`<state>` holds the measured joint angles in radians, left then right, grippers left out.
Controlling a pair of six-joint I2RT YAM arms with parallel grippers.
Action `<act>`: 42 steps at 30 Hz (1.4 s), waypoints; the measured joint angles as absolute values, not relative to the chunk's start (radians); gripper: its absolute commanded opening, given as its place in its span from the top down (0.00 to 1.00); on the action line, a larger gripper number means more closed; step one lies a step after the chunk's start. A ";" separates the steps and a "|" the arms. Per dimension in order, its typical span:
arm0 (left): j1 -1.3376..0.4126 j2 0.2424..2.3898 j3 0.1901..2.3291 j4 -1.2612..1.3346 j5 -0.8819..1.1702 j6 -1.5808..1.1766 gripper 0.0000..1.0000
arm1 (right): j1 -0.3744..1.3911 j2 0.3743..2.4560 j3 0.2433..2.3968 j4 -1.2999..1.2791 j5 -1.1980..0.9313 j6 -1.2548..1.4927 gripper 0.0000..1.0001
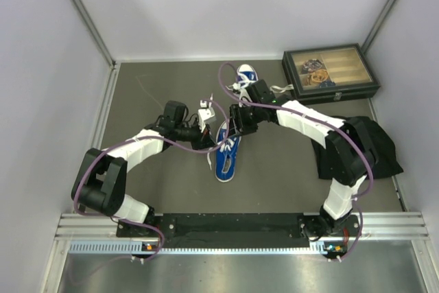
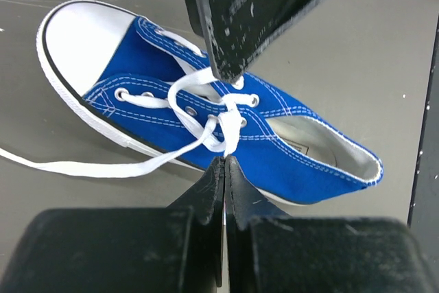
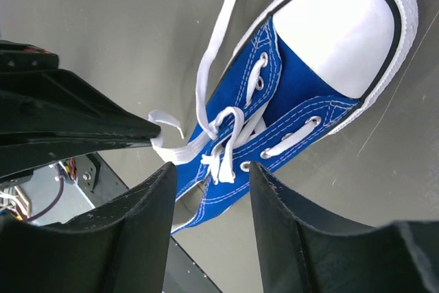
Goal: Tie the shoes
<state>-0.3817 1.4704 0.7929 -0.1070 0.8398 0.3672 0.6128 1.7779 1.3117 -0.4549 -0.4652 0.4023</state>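
Observation:
One blue sneaker (image 1: pixel 227 156) lies in the middle of the table, white toe cap toward the back. In the left wrist view the sneaker (image 2: pixel 302 159) has its white laces (image 2: pixel 206 84) loosely crossed over the tongue. My left gripper (image 2: pixel 225 160) is shut on a lace strand beside the knot; one loose lace end (image 2: pixel 89 167) trails on the table. My right gripper (image 3: pixel 209 178) is open and hovers just above the same sneaker (image 3: pixel 295 90) and its knot, holding nothing. The second sneaker (image 1: pixel 245 76) stands at the back, partly hidden by the right arm.
A dark glass-lidded box (image 1: pixel 330 73) stands at the back right. A black cloth (image 1: pixel 378 143) lies at the right under the right arm. Grey walls close in the table at the left, right and back. The two grippers (image 1: pixel 212 143) (image 1: pixel 237 128) are close together.

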 measured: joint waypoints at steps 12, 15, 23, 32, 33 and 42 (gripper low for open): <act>-0.382 1.470 0.792 -0.088 0.822 0.312 1.00 | 0.630 1.876 1.417 -0.495 -0.450 0.357 0.55; -0.382 1.470 0.788 -0.086 0.817 0.296 1.00 | 0.633 1.898 1.449 -0.508 -0.445 0.337 0.57; -0.382 1.463 0.773 -0.080 0.797 0.234 1.00 | 0.648 1.914 1.462 -0.554 -0.441 0.293 0.59; -0.382 1.443 0.759 -0.067 0.773 0.187 1.00 | 0.667 1.934 1.485 -0.595 -0.441 0.253 0.86; -0.382 1.443 0.757 -0.066 0.768 0.182 1.00 | 0.669 1.937 1.490 -0.598 -0.441 0.250 0.95; -0.382 1.443 0.757 -0.059 0.761 0.128 1.00 | 0.674 1.940 1.496 -0.599 -0.439 0.242 1.00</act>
<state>-0.3824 1.4425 0.7567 -0.0593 0.7609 0.1284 0.6743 1.9396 1.4956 -0.5995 -0.4393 0.2420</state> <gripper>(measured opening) 0.009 0.005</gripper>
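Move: The lace loop on the shoe's knot is the right gripper's target, some 3 cm below its half-open fingers and about 2 cm to the left, level with them fore and aft. The shoe's white toe cap lies about 6 cm ahead, 1 cm left and 4 cm below; its foot opening sits some 10 cm back, 3 cm left and 4 cm lower. From the left gripper, which already holds a lace end, the loop is roughly 5 cm right and 2 cm ahead. Dip the right gripper beside the knot, swinging forward and left nearly 2 cm, then draw it back over the lace loop as it sinks, ending about 2.5 cm lower and 2 cm farther left. Turn it some 10 degrees counter-clockwise and shut the fingers to pinch the loop. Keep the left gripper in place with its lace end pinched, its wrist turning about 10 degrees counter-clockwise and tilting slightly. ##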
